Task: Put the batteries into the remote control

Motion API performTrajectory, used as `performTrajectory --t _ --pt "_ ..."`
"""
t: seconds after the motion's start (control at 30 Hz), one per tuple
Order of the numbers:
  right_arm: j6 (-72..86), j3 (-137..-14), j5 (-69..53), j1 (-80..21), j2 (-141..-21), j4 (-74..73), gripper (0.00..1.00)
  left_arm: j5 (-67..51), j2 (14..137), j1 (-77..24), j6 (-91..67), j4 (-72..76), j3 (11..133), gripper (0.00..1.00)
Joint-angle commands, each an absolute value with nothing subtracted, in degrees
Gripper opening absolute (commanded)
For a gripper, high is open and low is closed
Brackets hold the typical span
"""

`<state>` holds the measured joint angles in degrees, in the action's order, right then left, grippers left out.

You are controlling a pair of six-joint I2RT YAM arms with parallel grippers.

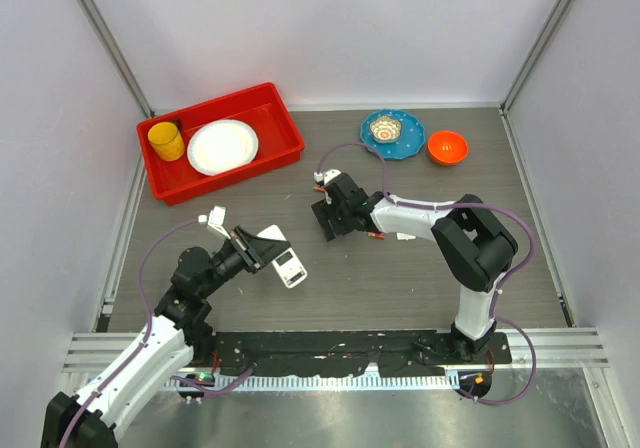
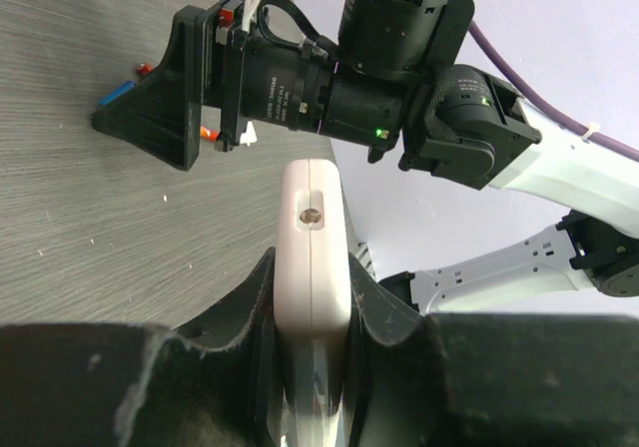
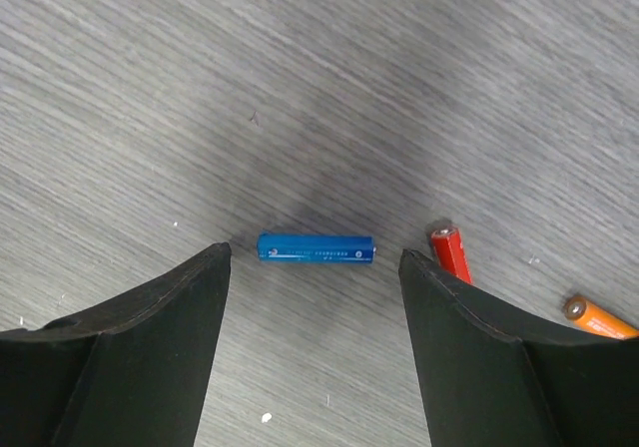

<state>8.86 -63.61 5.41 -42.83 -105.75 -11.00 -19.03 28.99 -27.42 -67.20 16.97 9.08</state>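
Observation:
My left gripper [image 2: 312, 272] is shut on the remote control [image 2: 313, 237], a white handset held edge-on and sticking out past the fingertips. From above, the remote control [image 1: 290, 267] shows at the left gripper [image 1: 262, 251] near the table's middle left. The right gripper [image 3: 315, 259] hangs open just above the table, with a blue battery [image 3: 316, 248] lying crosswise between its fingertips. A red battery [image 3: 451, 252] and an orange battery [image 3: 599, 317] lie by the right finger. In the top view the right gripper [image 1: 326, 220] points left.
A red bin [image 1: 215, 102] at the back left holds a yellow cup [image 1: 166, 141] and a white plate [image 1: 222, 146]. A blue plate [image 1: 408, 134] with a small bowl [image 1: 384, 126] and an orange bowl [image 1: 447, 147] stand at the back right.

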Motion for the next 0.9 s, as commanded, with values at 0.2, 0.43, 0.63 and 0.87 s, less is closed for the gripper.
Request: performTrajectory --t 0.2,0.43,0.63,0.87 --pt "6.9 -66.7 3.3 -41.8 -107.2 -9.1 0.68 -18.5 29.9 -27.6 -66.7 21.5 9.5 0.00" --pt "6.8 -66.4 2.6 -41.7 -107.3 -9.4 0.65 -18.5 30.7 -27.6 -67.1 22.8 9.0 0.00" --pt "6.8 -66.1 2.2 -41.7 -107.9 -9.6 0.60 -18.7 31.1 -27.6 -67.2 23.3 8.8 0.00" --pt "7.1 -65.7 2.0 -41.7 -107.8 -9.5 0.47 -18.6 31.2 -27.6 -67.2 23.4 8.9 0.00"
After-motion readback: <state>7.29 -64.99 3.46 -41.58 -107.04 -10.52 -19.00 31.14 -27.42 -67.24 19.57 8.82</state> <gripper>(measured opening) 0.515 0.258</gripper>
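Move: The blue battery lies almost under the right hand, about 1 cm ahead and 1 cm below, lengthwise between its open fingers. A red battery lies some 5 cm to its right and 2 cm farther out; an orange battery stands about 11 cm right and 4 cm ahead of the hand, and a far red battery roughly 10 cm ahead and 3 cm left. From the left hand, still holding the remote up, the blue battery is about 14 cm ahead, 10 cm right and 17 cm below. Forward by only about 1 cm, low over the table, the right hand finishes lining up with the blue battery and then stays there, pointing steeply down without turning. Meanwhile its fingers close steadily from about three quarters open to half open, until the two tips meet the ends of the blue battery and pinch it lengthwise. ##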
